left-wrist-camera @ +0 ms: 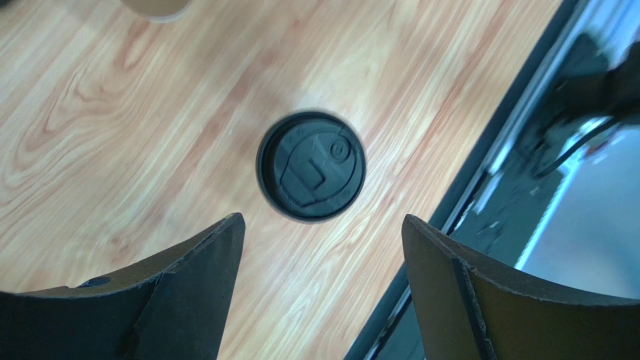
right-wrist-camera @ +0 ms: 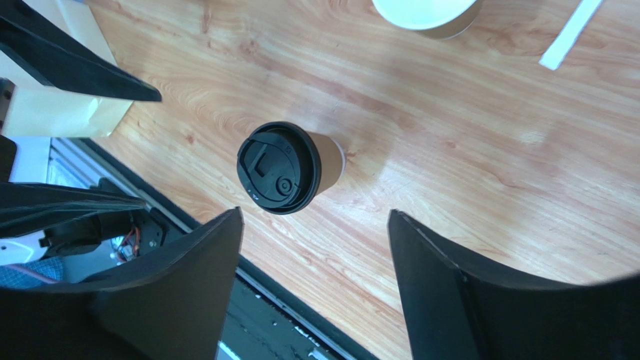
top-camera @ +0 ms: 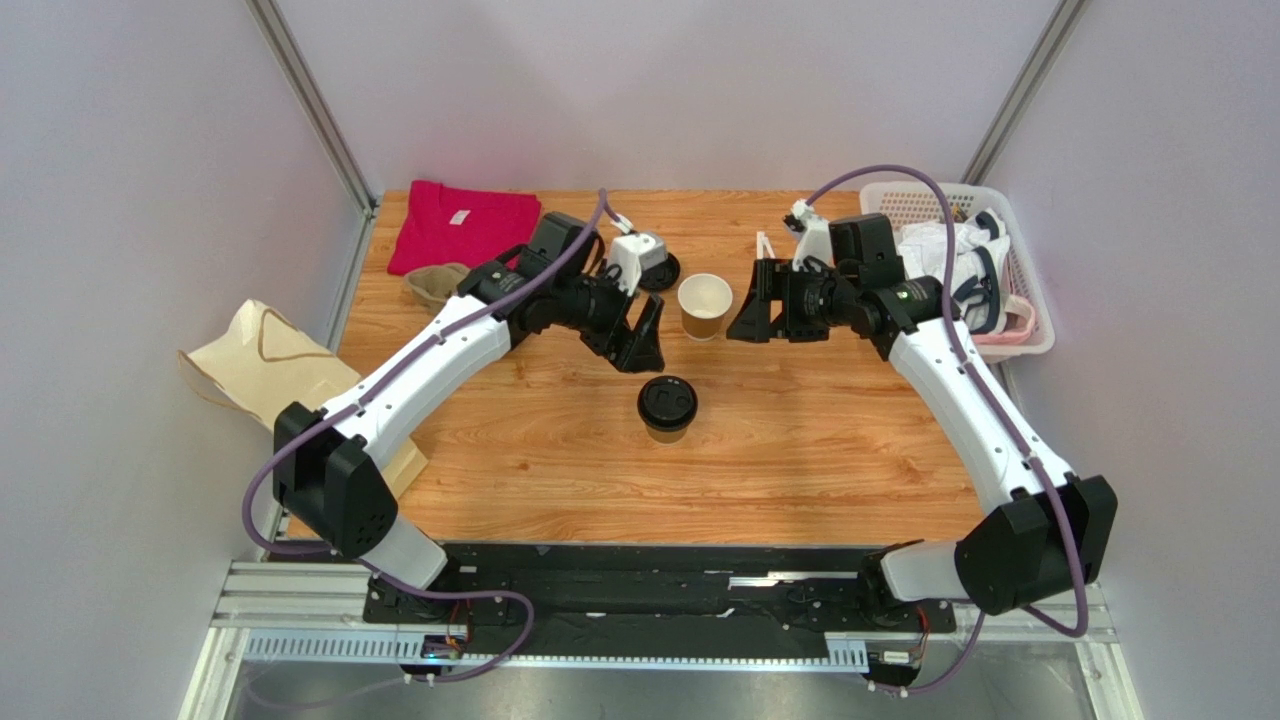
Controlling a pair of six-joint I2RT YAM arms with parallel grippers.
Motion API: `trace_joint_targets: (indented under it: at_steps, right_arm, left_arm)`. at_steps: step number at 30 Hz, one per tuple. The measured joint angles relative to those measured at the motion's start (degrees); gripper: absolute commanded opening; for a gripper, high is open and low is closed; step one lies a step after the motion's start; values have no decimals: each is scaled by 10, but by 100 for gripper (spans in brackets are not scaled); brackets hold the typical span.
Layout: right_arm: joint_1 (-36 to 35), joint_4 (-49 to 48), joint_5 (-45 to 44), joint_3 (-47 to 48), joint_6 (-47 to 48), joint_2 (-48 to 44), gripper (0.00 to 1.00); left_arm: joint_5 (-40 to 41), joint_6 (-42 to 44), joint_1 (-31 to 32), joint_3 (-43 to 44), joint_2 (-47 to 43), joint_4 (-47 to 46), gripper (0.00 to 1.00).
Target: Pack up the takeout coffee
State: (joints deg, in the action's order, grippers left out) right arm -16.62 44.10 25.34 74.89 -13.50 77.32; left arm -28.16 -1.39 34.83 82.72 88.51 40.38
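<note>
The takeout coffee (top-camera: pixel 666 405), a tan paper cup under a black lid, stands upright mid-table, touched by nothing. My left gripper (top-camera: pixel 642 342) hovers just behind and left of it, open; in the left wrist view the black lid (left-wrist-camera: pixel 312 166) lies beyond the spread, empty gripper (left-wrist-camera: pixel 323 225). To the right of the coffee and further back, my right gripper (top-camera: pixel 748 312) is also open. From the right wrist, the coffee (right-wrist-camera: pixel 282 169) shows ahead of the gripper (right-wrist-camera: pixel 314 217), which holds nothing.
A lidless tan cup (top-camera: pixel 705 305) with a white inside stands between the two grippers. A paper bag (top-camera: pixel 263 360) lies off the table's left edge. A red cloth (top-camera: pixel 458 225) is at the back left, a white basket (top-camera: pixel 977 270) at the back right.
</note>
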Motion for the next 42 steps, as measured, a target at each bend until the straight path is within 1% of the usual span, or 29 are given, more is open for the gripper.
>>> trace_joint_targets:
  at_steps: [3, 6, 13, 21, 28, 42]
  right_arm:
    - [13, -1, -7, -6, 8, -24, 95]
    - [29, -1, -13, -14, 12, -37, 96]
    - [54, 0, -13, -26, 12, -39, 97]
    - [62, 1, -7, -30, 11, -44, 98]
    - [78, -2, 7, -37, 4, -47, 100]
    - [92, -2, 27, -48, -7, -47, 100]
  left_arm:
    - [50, 49, 36, 21, 15, 45, 86]
    - [92, 78, 67, 49, 39, 70, 86]
    - [143, 101, 113, 82, 96, 91, 87]
    - [168, 110, 119, 108, 155, 100, 88]
    - [172, 113, 126, 109, 167, 100, 88]
    - [189, 125, 135, 109, 186, 91, 86]
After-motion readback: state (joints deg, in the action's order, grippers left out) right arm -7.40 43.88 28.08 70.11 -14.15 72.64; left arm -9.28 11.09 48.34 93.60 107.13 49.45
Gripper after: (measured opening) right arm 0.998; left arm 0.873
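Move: The coffee cup with its lid on stands about 4 cm to the left hand's right and 2 cm nearer the base, its middle some 16 cm below. The open cup stands about 16 cm farther out than the lidded cup and 5 cm to its right; the loose black lid lies on the table about 23 cm ahead of the left hand and 2 cm to its right. From the right hand the lidded cup lies about 11 cm left, 5 cm back and 17 cm down. The left hand, fingers staying wide open, sinks about 9 cm and works some 4 cm to the right towards the lidded cup, easing slightly back before coming forward again, while its wrist swings some 25 degrees to point the fingers more steeply down and turns a little clockwise, bringing the tips close about the lid, with no grip begun. Meanwhile the right hand draws about 4.5 cm right, away from that cup at nearly the same height, spreading its already open fingers a bit wider. ##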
